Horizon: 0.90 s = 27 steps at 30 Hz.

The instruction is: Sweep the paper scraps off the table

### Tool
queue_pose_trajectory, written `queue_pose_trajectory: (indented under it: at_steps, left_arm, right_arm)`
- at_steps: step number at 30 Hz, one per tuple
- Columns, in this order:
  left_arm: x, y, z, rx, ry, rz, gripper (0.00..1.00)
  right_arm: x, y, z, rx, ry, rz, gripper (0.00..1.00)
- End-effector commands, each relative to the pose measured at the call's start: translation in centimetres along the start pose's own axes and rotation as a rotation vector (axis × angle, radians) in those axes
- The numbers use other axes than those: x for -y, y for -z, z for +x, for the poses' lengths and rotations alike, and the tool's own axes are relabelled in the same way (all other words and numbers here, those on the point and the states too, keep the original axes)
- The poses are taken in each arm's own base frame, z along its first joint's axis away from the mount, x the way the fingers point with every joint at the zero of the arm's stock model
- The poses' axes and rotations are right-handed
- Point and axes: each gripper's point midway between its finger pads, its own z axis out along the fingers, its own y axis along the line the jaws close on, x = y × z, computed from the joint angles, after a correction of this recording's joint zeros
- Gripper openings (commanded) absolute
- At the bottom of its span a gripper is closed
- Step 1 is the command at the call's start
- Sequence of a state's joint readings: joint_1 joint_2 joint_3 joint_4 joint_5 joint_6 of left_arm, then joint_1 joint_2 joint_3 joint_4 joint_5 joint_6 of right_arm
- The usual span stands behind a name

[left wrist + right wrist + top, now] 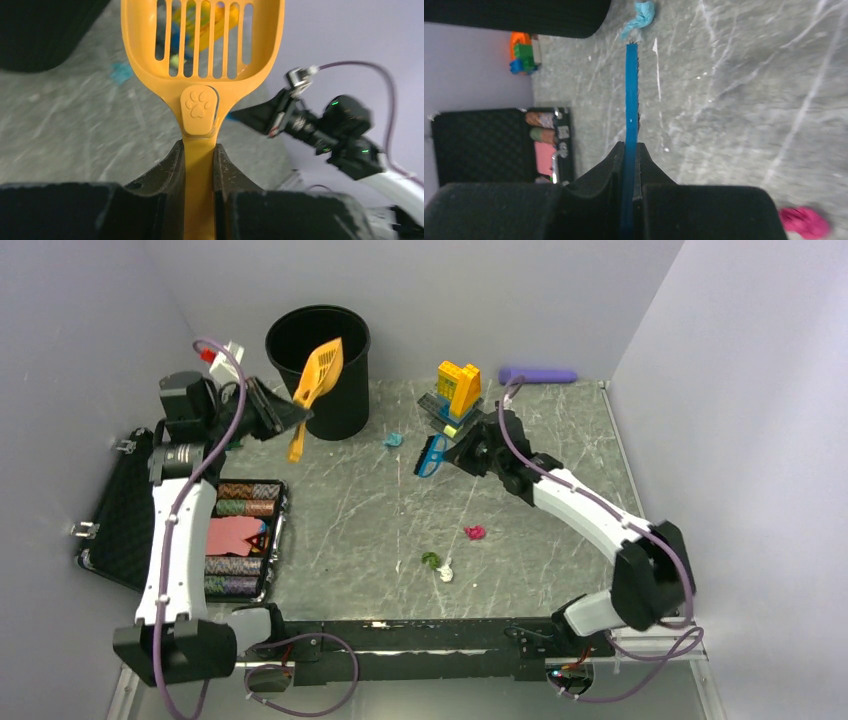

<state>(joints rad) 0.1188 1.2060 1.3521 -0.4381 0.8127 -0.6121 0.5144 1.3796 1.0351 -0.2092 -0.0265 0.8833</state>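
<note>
Paper scraps lie on the grey-green marble table (560, 440): a teal one (393, 440), a magenta one (475, 533), and a green one (430, 560) next to a white one (445, 573). My left gripper (285, 420) is shut on the handle of the orange slotted scoop (322, 368), whose head is tilted up over the black bin. The left wrist view shows the scoop (202, 45) between the fingers (170, 170). My right gripper (458, 452) is shut on a thin blue brush (432, 455) just right of the teal scrap. In the right wrist view the brush (631, 100) points at the teal scrap (640, 15), with the magenta scrap (804, 222) at lower right.
A black bin (325, 410) stands at the back left. A yellow-and-blue toy brick build (458, 388) and a purple bar (538, 375) sit at the back. An open black foam-lined case (120, 530) with rolls lies at the left. Pale walls enclose the table.
</note>
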Motion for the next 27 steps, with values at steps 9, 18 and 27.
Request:
queue_pose_trajectory:
  at_steps: [9, 18, 27]
  left_arm:
    - [-9.4, 5.7, 9.4, 0.025, -0.216, -0.413, 0.0]
    - [-9.0, 6.2, 10.3, 0.045, -0.258, -0.403, 0.0]
    - [-9.3, 6.0, 10.9, 0.018, -0.248, -0.401, 0.0]
  right_arm:
    - [-7.8, -10.5, -3.7, 0.066, -0.414, -0.324, 0.0]
    - [-4.7, -19.4, -1.7, 0.01, -0.606, -0.214, 0.0]
    - [8.2, -17.3, 4.2, 0.009, -0.773, 0.332, 0.0]
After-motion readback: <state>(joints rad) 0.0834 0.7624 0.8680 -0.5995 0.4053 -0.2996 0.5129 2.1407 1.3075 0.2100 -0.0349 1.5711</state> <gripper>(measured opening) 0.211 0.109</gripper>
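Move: The blue scrap lies on the table some 17 cm ahead of the right hand, which holds the brush, and about 14 cm to its left and 18 cm below. The bin stands roughly 6 cm farther out than the scrap and 13 cm left of it; the toy blocks are about 23 cm straight ahead of the right hand, and the pink scrap is some 6 cm back and 6 cm to its right. From the left hand, with the scoop, the blue scrap is about 18 cm ahead, 14 cm to the right and 36 cm below. The right hand, still gripping the blue brush, reaches forward and left while sinking, passing in front of the toy blocks, then drops more steeply with a slight draw back and right, ending about 14 cm lower with its wrist rolled some 40 degrees, left side up, so that the bristles come down on the bin side of the blue scrap. Meanwhile the left hand keeps the orange scoop and draws away from the bin, down about 13 cm and back 8 with a little to the left, then waits by the open case. ##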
